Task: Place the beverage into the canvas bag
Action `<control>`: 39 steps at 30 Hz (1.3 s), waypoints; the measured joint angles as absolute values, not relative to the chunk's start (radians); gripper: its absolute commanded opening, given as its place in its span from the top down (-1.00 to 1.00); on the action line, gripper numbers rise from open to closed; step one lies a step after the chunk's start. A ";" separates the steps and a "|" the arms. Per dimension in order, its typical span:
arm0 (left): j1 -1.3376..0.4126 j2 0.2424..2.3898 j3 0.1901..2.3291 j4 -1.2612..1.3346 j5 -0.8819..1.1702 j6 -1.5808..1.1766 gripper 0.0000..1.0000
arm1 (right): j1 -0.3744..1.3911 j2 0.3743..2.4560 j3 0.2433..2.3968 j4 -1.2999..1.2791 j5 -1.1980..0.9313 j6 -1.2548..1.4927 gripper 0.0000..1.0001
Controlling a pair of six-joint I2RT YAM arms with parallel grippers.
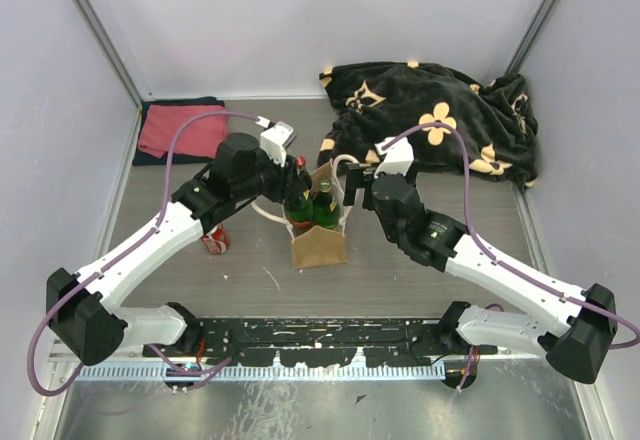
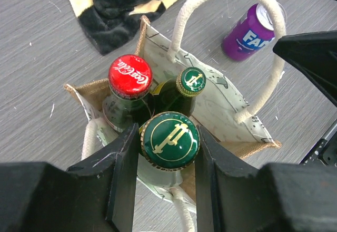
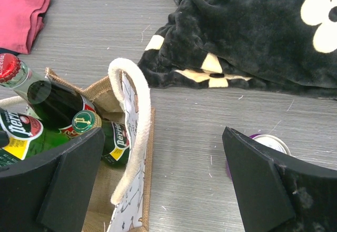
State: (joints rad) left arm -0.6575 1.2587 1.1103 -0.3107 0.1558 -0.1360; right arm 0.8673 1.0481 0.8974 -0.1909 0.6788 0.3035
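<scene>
The canvas bag stands upright mid-table, its white rope handles raised. My left gripper is shut on the green-capped neck of a green bottle, the beverage. The bottle sits inside the bag's near side, with its lower body hidden. Beside it in the bag stand a red-capped Coca-Cola bottle and a second green-capped bottle. My right gripper is open beside the bag, one finger at the rope handle, with nothing between its fingers.
A purple Fanta can stands on the table just beyond the bag, partly behind my right finger. A red can stands left of the bag. A folded red cloth lies back left and a black flowered blanket back right.
</scene>
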 measured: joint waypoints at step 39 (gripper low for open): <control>-0.698 1.319 0.865 -0.109 0.056 -0.149 1.00 | 0.877 1.120 0.892 -0.150 0.645 0.396 -1.00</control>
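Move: Roughly 20 cm below the left hand, which already grips a green bottle by the neck, sits the middle of the canvas bag, about level in reach and 4 cm to the right. Inside it the cola bottle stands about 5 cm ahead and 2 cm right of the hand, the other green bottle 2 cm ahead and 6 cm right. For the right hand the bag is about 12 cm left and 1 cm ahead, the purple can 6 cm ahead and 10 cm right. Lowering the held green bottle into the canvas bag, the left hand sinks almost straight down about 9 cm, quicker at first, passing just beside the cola bottle with its grip on the neck unchanged and only a slight wrist tilt. The empty right hand, fingers wide open, edges some 2 cm left and nearly as far down towards the bag's right side and handle; whether it touches cannot be made out. ##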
